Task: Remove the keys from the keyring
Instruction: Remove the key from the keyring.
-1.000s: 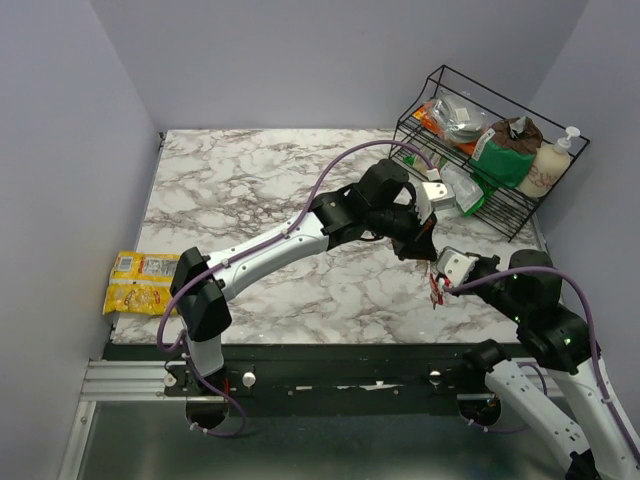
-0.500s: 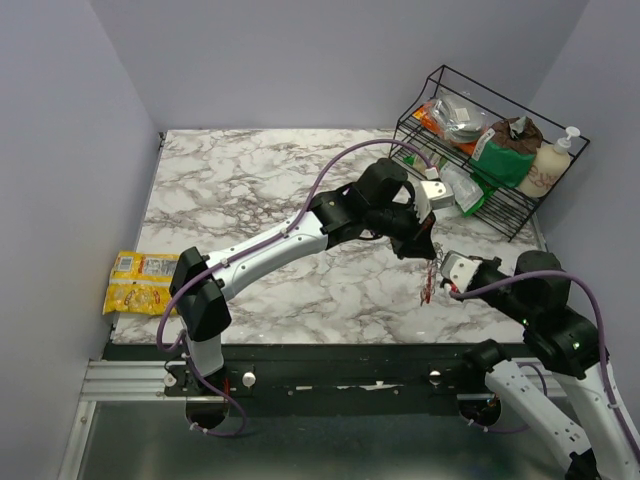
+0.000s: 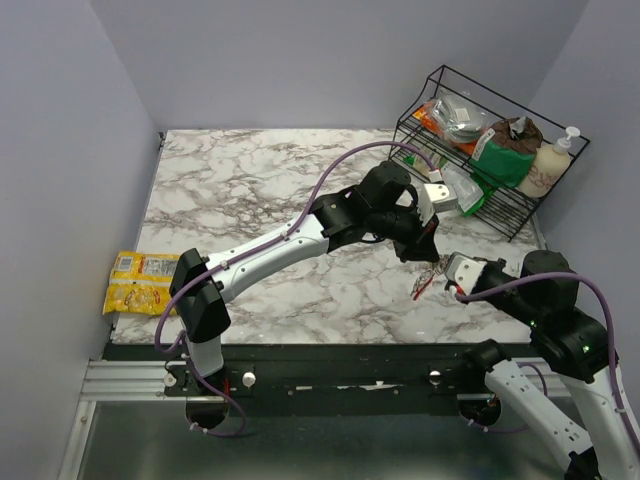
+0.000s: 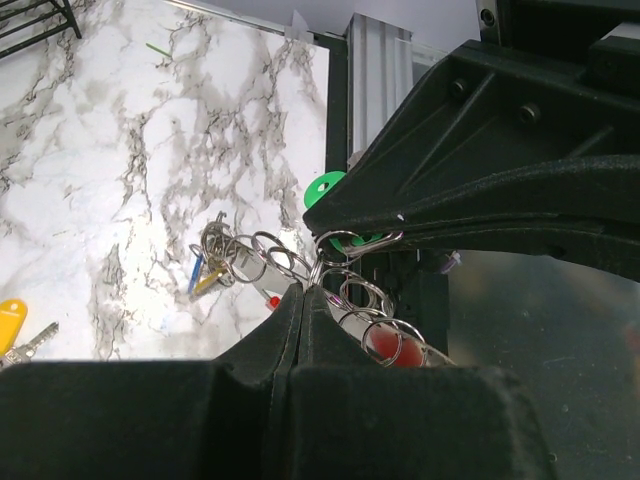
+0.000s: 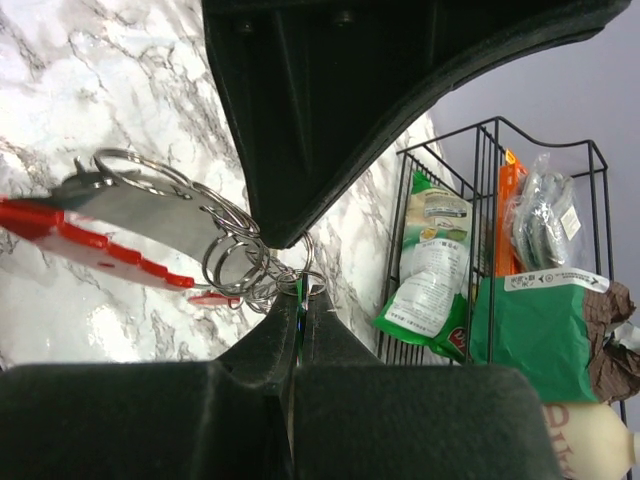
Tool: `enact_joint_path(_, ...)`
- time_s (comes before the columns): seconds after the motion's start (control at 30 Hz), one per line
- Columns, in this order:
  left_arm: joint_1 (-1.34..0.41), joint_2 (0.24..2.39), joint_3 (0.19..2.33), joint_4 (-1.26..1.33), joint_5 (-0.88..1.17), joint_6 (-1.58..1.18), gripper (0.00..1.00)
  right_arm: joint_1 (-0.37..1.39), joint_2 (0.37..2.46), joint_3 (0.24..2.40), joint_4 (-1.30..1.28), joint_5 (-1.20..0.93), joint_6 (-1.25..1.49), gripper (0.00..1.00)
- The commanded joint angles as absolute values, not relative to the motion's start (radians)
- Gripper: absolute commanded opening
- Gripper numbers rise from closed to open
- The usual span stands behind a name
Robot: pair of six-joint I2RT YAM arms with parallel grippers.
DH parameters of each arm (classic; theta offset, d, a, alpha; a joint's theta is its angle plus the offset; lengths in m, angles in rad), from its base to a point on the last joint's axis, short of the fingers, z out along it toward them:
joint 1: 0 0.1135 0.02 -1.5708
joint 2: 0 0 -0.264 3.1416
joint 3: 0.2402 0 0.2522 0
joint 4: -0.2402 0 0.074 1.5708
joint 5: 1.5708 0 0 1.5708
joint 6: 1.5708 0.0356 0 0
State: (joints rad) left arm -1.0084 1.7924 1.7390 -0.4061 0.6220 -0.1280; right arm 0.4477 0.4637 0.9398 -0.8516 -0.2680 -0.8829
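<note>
The keyring [image 5: 120, 215], a grey metal strip with a red edge, hangs between my two grippers, strung with several steel split rings. My left gripper [image 4: 303, 290] is shut, pinching the keyring at one of those rings. My right gripper [image 5: 303, 292] is shut on the thin green key [image 5: 301, 290], whose round green head [image 4: 325, 188] shows in the left wrist view. A blue key [image 4: 197, 275] dangles from the rings. A yellow key [image 4: 10, 318] lies loose on the marble. From above, the keyring [image 3: 422, 286] tilts below the left gripper [image 3: 428, 250] and beside the right gripper [image 3: 448, 272].
A black wire rack [image 3: 490, 140] with snack bags and a soap bottle [image 3: 550, 165] stands at the back right, close behind the grippers. A yellow snack packet [image 3: 140, 280] lies at the table's left edge. The marble table's [image 3: 250, 190] front rail runs just below the keyring.
The right gripper has drawn back to the right and slightly higher. The keyring's red end has swung from hanging straight down to a slant pointing left.
</note>
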Motion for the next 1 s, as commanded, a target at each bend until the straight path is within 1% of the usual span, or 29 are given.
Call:
enact_joint_path(0.0,-0.989,1.804,1.755,-0.406,0.619,-0.124,0.0,0.446,0.46,0.943,-0.753,-0.218,-0.865,0.01)
enact_joint_path(0.13,-0.991,1.81,1.752,-0.391,0.715,-0.132,0.0,0.446,0.486,0.962,-0.729,-0.178,-0.861,0.01)
enact_joint_path(0.17,-0.991,1.809,1.75,-0.388,0.73,-0.135,0.01,0.446,0.497,0.977,-0.732,-0.182,-0.861,0.01)
enact_joint_path(0.23,-0.991,1.805,1.749,-0.379,0.77,-0.138,0.09,0.446,0.508,0.992,-0.745,-0.199,-0.861,0.01)
enact_joint_path(0.27,-0.991,1.804,1.746,-0.376,0.779,-0.141,0.14,0.446,0.509,0.999,-0.749,-0.204,-0.862,0.01)
enact_joint_path(0.37,-0.991,1.796,1.736,-0.362,0.816,-0.15,0.24,0.446,0.519,0.994,-0.761,-0.215,-0.874,0.01)
enact_joint_path(0.43,-0.988,1.789,1.73,-0.354,0.837,-0.156,0.26,0.446,0.515,0.979,-0.77,-0.222,-0.887,0.01)
enact_joint_path(0.57,-0.977,1.789,1.72,-0.311,0.874,-0.201,0.33,0.446,0.509,0.956,-0.779,-0.23,-0.899,0.01)
enact_joint_path(0.7,-0.96,1.798,1.704,-0.276,0.876,-0.244,0.34,0.446,0.506,0.959,-0.804,-0.268,-0.9,0.01)
enact_joint_path(0.97,-0.948,1.816,1.69,-0.236,0.862,-0.299,0.37,0.446,0.508,0.933,-0.793,-0.27,-0.905,0.01)
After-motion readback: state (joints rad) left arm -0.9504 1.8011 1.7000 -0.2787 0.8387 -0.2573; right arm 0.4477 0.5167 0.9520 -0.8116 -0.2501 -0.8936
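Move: My left fingers are shut on the wire rings. From them, the green key pinched in my right fingers is about 3 cm to the right, 1 cm back and level. The red handle of the hanging tool is roughly 4 cm back, 2 cm left and 4 cm below, and the blue and yellow keys dangle some 3 cm ahead and 5 cm below. For my right hand the green key is right between the pads. I let go of the rings with my left hand, opening its fingers to about a third while easing them back about 2 cm and up 1.5 cm, then forward again by 1 cm, rolling some 10 degrees beside the right fingertips. My right hand keeps its pinch on the green key and shifts 1.5 cm forward, rising about 1 cm and settling again. ##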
